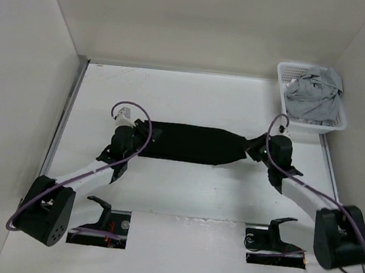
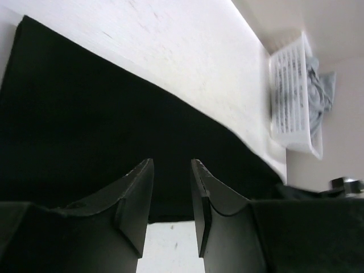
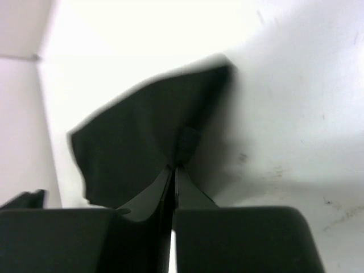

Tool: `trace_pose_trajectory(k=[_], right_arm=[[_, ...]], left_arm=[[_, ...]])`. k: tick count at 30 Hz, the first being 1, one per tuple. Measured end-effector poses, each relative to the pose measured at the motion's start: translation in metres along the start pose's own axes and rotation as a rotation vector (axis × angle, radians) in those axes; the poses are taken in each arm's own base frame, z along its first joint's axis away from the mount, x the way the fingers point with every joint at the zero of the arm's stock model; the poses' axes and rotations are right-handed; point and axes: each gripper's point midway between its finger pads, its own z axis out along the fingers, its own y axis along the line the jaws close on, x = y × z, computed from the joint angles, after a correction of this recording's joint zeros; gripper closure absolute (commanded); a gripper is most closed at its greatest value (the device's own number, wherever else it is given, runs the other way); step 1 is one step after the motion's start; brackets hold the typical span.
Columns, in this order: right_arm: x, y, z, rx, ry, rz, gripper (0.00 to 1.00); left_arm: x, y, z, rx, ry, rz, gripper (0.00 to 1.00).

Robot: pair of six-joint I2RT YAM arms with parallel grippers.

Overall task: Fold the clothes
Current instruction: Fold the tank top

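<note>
The clothes (image 1: 195,143) are a black garment lying as a long narrow strip across the middle of the table. My left gripper (image 1: 151,135) sits at the strip's left end. In the left wrist view the left gripper (image 2: 172,166) is open, with the black fabric (image 2: 85,125) spread ahead and its near edge running across the gap between the fingers. My right gripper (image 1: 252,146) is at the strip's right end. In the right wrist view the right gripper (image 3: 174,168) is shut on a pinch of the cloth (image 3: 142,131), which rises in a peak to the fingertips.
A white plastic basket (image 1: 282,79) at the back right holds a light grey garment (image 1: 314,95); both show in the left wrist view, basket (image 2: 290,96) and grey garment (image 2: 319,94). White walls enclose the table on three sides.
</note>
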Motion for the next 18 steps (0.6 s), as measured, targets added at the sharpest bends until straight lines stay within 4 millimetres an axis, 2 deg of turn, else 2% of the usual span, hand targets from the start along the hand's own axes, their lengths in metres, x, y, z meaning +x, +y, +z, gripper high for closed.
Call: trace_pose_trajectory(k=[5,7,10,12,14,18], right_arm=[[-0.046,0.040,-0.040,-0.045,-0.169,-0.115,0.96],[-0.056,0.052,-0.046,-0.027,-0.196,-0.168,0.96],[-0.059,0.079,-0.048,-0.020,-0.191,-0.262,0.96],[-0.052,0.103,-0.043,-0.030,-0.168,-0.331,0.96],[-0.036,0.126,-0.032,-0.037,-0.127,-0.406,0.96],[0.017,0.163,0.002,-0.037,-0.009,-0.558,0.95]], left_arm=[[0.032,-0.022,0.004,0.058,0.077,0.032,0.69],[0.038,-0.026,0.004,0.072,0.092,0.038,0.69],[0.039,-0.029,0.004,0.082,0.089,0.039,0.69],[0.035,-0.030,0.003,0.086,0.078,0.036,0.69],[0.027,-0.033,0.001,0.096,0.056,0.031,0.69],[0.005,-0.034,-0.008,0.115,-0.009,0.012,0.69]])
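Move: The right hand already pinches the tank top's right end, roughly 7 cm above the table. The left end it is being carried towards lies about 33 cm to this hand's left and 1 cm back, and the tank top's middle some 16 cm left and 2 cm back. The basket stands about 21 cm to its right and 17 cm ahead. From the left hand, which hovers over the cloth, that left end is about 6 cm left, 2 cm back and 11 cm below. The right hand keeps its pinch on the tank top's right end and whips it up about 12 cm almost straight, then swings left over the cloth, ending some 12 cm farther left and just starting to sink, while the wrist rolls its left side down and turns counter-clockwise, some 30 degrees in all. The left hand, fingers still part open and holding nothing, slides about 5 cm right above the cloth, then turns back left and rises a little. ##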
